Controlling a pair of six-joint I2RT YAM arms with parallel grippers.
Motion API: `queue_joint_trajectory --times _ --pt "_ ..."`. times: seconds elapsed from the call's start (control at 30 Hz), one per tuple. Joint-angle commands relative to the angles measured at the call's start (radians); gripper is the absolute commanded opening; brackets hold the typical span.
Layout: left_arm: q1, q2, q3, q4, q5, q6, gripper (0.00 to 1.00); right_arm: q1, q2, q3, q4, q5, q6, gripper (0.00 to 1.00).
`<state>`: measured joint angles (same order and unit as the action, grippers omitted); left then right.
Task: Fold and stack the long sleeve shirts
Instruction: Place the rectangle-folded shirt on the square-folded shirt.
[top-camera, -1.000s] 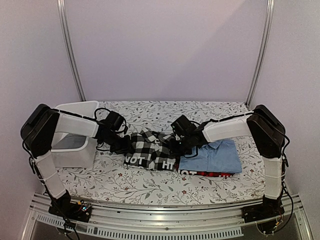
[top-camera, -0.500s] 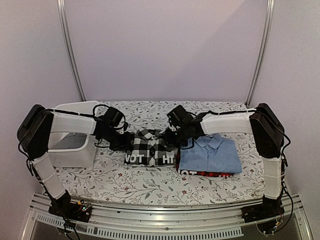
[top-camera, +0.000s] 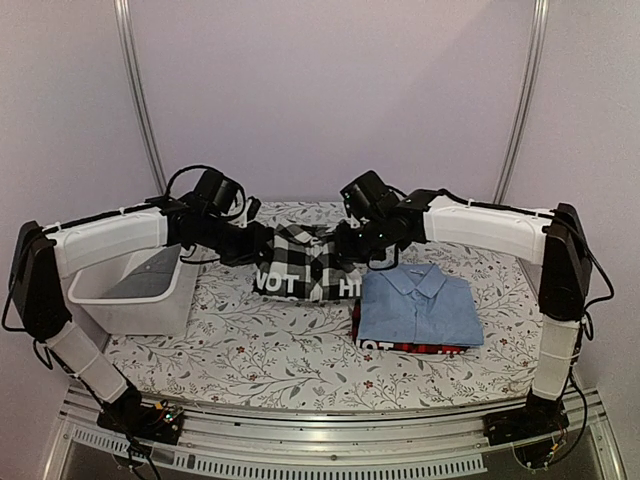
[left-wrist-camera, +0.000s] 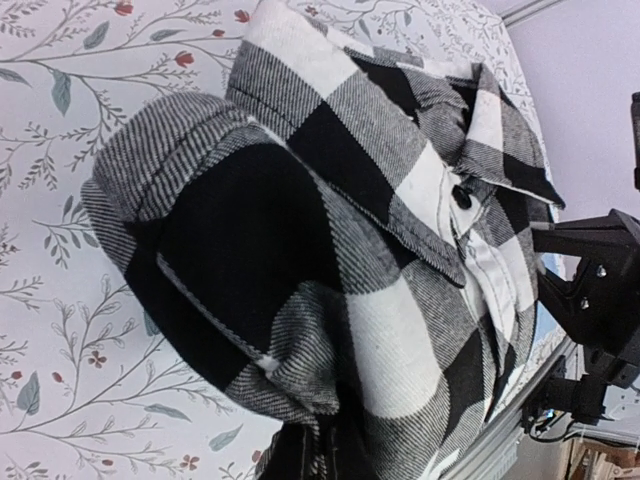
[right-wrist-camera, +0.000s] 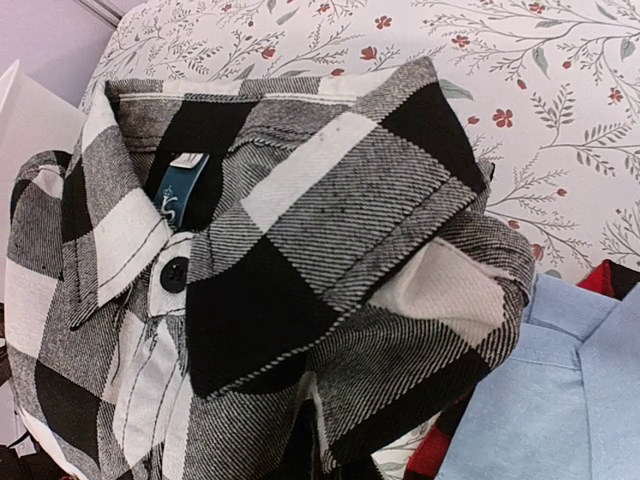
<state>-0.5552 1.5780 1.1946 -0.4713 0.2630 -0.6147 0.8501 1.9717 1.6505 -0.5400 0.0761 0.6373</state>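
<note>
The folded black-and-white checked shirt (top-camera: 300, 263) hangs between my two grippers above the table, its white-lettered black band along the lower edge. My left gripper (top-camera: 256, 246) is shut on the shirt's left edge and my right gripper (top-camera: 346, 246) is shut on its right edge. In both wrist views the checked cloth (left-wrist-camera: 330, 250) (right-wrist-camera: 280, 270) covers much of the picture. The light blue collared shirt (top-camera: 420, 306) lies folded at the right on top of the red-and-black shirt (top-camera: 400, 347). The blue shirt (right-wrist-camera: 560, 400) lies just to the right of the held one.
A white plastic tub (top-camera: 130, 290) stands at the table's left, under my left arm. The table wears a floral cloth (top-camera: 270, 350). Two metal posts (top-camera: 140, 100) rise at the back corners.
Both arms have stretched toward the back and raised the checked shirt off the table. The left gripper closed on its edge early in that second.
</note>
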Motion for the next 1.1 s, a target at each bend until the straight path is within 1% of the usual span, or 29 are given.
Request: queue_joint_trajectory --times 0.0,0.2,0.3,0.43,0.63,0.73,0.87,0.97,1.07 --pt "-0.083 -0.017 0.065 0.007 0.044 -0.036 0.0 0.004 -0.117 -0.006 -0.087 0.084 -0.026 0.0" --pt "-0.208 0.063 0.145 0.074 0.026 -0.097 0.0 -0.012 -0.287 -0.19 -0.122 0.148 0.006 0.0" --pt "-0.262 0.131 0.214 0.09 0.019 -0.111 0.0 -0.02 -0.396 -0.288 -0.144 0.192 0.041 0.0" --pt "-0.322 0.242 0.312 0.099 0.018 -0.127 0.0 -0.042 -0.557 -0.425 -0.165 0.212 0.074 0.0" --pt "-0.4 0.382 0.442 0.103 0.014 -0.148 0.0 -0.095 -0.734 -0.575 -0.197 0.226 0.097 0.0" --pt "-0.417 0.437 0.484 0.103 0.005 -0.155 0.0 -0.137 -0.797 -0.647 -0.192 0.209 0.09 0.0" --pt "-0.424 0.483 0.498 0.113 -0.001 -0.169 0.0 -0.193 -0.831 -0.719 -0.167 0.19 0.064 0.0" --pt "-0.425 0.507 0.494 0.121 -0.015 -0.175 0.0 -0.249 -0.842 -0.782 -0.121 0.173 0.032 0.0" --pt "-0.426 0.53 0.452 0.156 -0.053 -0.169 0.0 -0.336 -0.838 -0.857 -0.045 0.105 -0.008 0.01"
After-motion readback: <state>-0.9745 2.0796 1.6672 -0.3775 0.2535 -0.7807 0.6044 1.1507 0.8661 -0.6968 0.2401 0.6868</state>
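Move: The black-and-white plaid shirt is already off the table, pinched at both sides; its middle lies about 8 cm right of the left hand, 3 cm back and 4 cm below. The blue shirt it goes to lies roughly 33 cm right of the left hand and 7 cm back; from the right hand, 17 cm right and 8 cm back; about 12 cm below both. A red checked shirt lies beneath it, some 1 cm nearer the robot and 1 cm farther left. The plaid shirt, kept shut in both grippers, is carried right and somewhat back until it is over the blue shirt, some 25 cm sideways. Both hands rise about 4 cm first, then sink late, the left to 3 cm below its starting height, the right roughly back to its own. The wrists swing about 20 degrees clockwise. ##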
